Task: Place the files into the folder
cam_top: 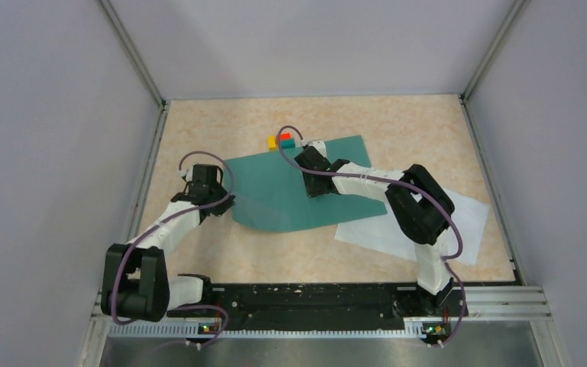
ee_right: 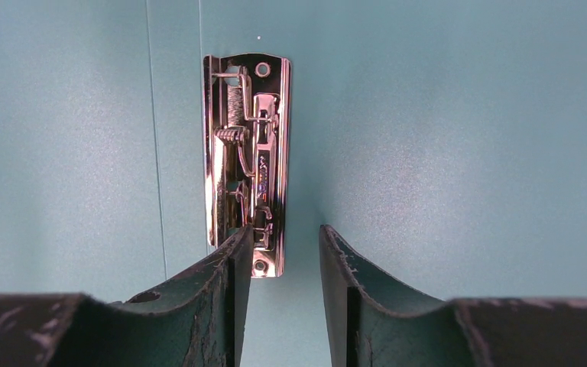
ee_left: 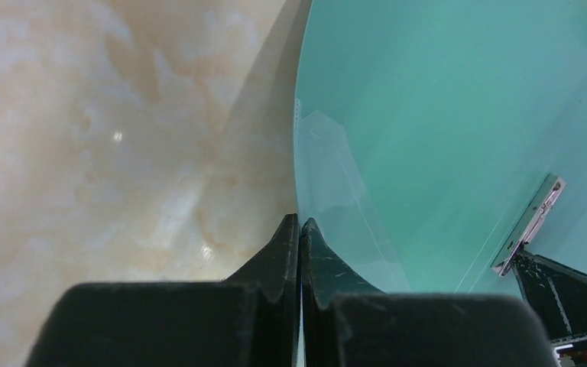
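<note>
The teal folder (cam_top: 275, 191) lies open on the table, its left flap curving up off the surface. My left gripper (cam_top: 225, 205) is shut on that flap's left edge (ee_left: 299, 222), and the folder (ee_left: 443, 115) fills the right of the left wrist view. My right gripper (cam_top: 319, 187) hangs open just over the folder's inside (ee_right: 466, 138). Its tips (ee_right: 283, 237) straddle the near end of the metal clip (ee_right: 248, 153), with the left finger overlapping it and nothing gripped. The files (cam_top: 458, 222), white sheets, lie flat to the folder's right, partly under the right arm.
Small yellow, red and teal blocks (cam_top: 283, 141) sit at the folder's far edge. Enclosure walls (cam_top: 61, 153) close in the left, right and back sides. A metal rail (cam_top: 313, 302) runs along the near edge by the arm bases.
</note>
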`<action>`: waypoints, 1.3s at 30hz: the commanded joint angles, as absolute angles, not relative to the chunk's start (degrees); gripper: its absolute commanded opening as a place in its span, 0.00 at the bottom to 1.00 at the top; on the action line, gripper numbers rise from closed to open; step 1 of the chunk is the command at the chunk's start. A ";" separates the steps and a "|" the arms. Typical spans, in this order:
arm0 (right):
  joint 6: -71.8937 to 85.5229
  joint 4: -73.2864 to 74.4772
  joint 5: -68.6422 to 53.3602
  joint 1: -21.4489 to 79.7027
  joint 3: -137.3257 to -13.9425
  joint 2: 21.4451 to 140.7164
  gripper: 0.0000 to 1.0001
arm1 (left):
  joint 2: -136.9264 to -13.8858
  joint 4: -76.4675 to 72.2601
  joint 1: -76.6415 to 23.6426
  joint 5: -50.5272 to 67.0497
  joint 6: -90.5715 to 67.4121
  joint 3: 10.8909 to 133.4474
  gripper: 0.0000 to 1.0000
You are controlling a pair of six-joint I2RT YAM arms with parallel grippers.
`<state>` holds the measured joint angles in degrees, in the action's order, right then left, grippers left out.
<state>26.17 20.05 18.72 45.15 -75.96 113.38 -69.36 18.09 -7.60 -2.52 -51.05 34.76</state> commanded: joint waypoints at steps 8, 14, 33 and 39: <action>26.09 20.08 15.20 44.21 -78.90 117.09 0.36 | -83.77 21.67 -8.09 -3.92 -44.83 48.32 0.00; 28.87 18.55 12.54 45.32 -71.55 111.47 0.35 | -81.07 28.29 -8.04 -6.63 -43.09 48.27 0.20; 34.00 21.46 16.83 42.81 -58.83 87.07 0.69 | -73.91 34.38 -14.96 -4.56 -35.84 57.16 0.70; 33.66 21.71 12.32 28.75 -48.97 75.55 0.77 | -85.49 30.21 -29.42 -3.97 -38.93 65.44 0.71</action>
<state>33.65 20.03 14.02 35.27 -53.56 80.66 -78.22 34.41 -22.48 -5.96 -37.56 59.94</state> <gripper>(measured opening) 0.762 0.705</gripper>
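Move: The folder's metal clip is right at the right hand's fingertips: its middle is about 2 cm ahead, 1 cm left and 1 cm lower. The coloured blocks stand some 13 cm ahead and 7 cm left of that hand; the white files lie about 25 cm right and 6 cm back. The left hand already pinches the folder's lifted left edge, with the clip some 5 cm ahead, 19 cm right and 3 cm below, and the blocks about 15 cm ahead and 13 cm right. The folder is first worked forward towards the blocks, about 4 cm by the left hand and barely 1.5 by the right at the clip. The left fingers then open off the edge and that hand backs off; the right, still low at the clip, draws back about 8 cm. Both then rise roughly 8 cm and swing right, the left in over the folder, the right clear of the clip with its fingers opening wider. ##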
